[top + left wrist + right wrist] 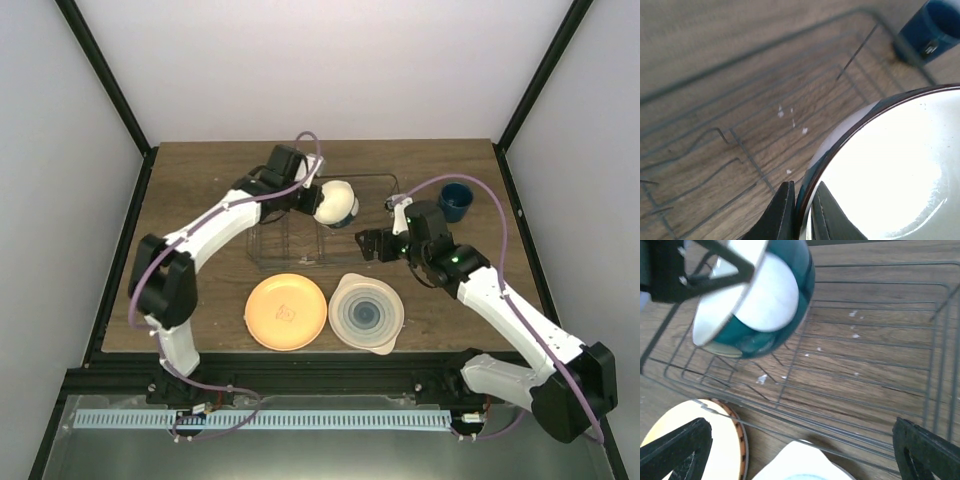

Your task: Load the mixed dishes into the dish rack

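Observation:
My left gripper (318, 200) is shut on the rim of the small white bowl (338, 203), which has a teal outside, and holds it tilted above the dish rack (390, 185). In the left wrist view one finger (780, 215) sits outside the bowl (890, 170) and the other inside. My right gripper (368, 245) is open and empty over the rack's near right edge. The right wrist view shows the bowl (765, 300) above the rack wires (865, 340). The orange plate (286, 311) and the blue-ringed plate (368, 313) lie in front of the rack. The dark blue mug (455, 201) stands right of it. The striped plate does not show.
The rack's thin wire walls and upright dividers (855, 52) rise under the bowl. The mug (935, 25) stands just outside the rack's far corner. Black frame posts (110, 90) flank the table. The plates (690, 440) lie close to the rack's near side.

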Action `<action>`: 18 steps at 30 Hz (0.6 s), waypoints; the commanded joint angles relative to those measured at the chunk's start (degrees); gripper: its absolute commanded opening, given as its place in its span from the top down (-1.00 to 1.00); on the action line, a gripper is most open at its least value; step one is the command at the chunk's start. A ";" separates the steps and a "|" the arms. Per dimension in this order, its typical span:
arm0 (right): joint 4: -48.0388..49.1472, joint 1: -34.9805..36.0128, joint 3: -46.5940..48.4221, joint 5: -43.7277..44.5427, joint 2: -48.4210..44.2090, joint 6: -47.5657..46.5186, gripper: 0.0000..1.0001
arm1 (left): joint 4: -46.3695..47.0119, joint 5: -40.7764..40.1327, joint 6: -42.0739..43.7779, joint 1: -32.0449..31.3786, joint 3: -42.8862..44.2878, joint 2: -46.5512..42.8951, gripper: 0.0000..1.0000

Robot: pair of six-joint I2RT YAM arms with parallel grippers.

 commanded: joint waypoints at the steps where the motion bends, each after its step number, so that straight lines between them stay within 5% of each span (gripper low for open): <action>1: 6.19 -0.66 2.06 -9.16 0.45 1.39 -1.00 | 9.94 1.82 -1.79 0.11 -4.42 -9.09 1.00; 9: 14.36 -0.85 0.16 -26.70 -0.79 4.82 -1.00 | 16.37 -0.21 -4.14 -0.21 -17.49 -19.57 1.00; 18: 15.79 -0.96 -0.41 -27.44 1.60 7.26 -1.00 | 19.87 -0.95 -6.17 -1.01 -23.87 -23.80 1.00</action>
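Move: The left hand already pinches the bowl's rim, the bowl's middle about 5 cm to its right and 2 cm below. It is taken towards the right hand's open fingers, some 12 cm back, 11 cm right and 4 cm higher; the rack's middle is about 3 cm ahead, 3 cm right, 12 cm below. From the right hand the bowl lies about 11 cm ahead, 6 cm left, 6 cm below; the yellow plate 8 cm back, 16 cm left, 20 cm below. Still pinching the bowl's rim, the left hand rises nearly 7 cm and then sinks about 4, all while drawing back some 5 cm and a little left. The right hand, fingers wide open, comes about 7 cm left and 6 cm up towards the bowl, rolling its left side up and turning counter-clockwise roughly 20 degrees each; no touch on the bowl can be seen yet. ##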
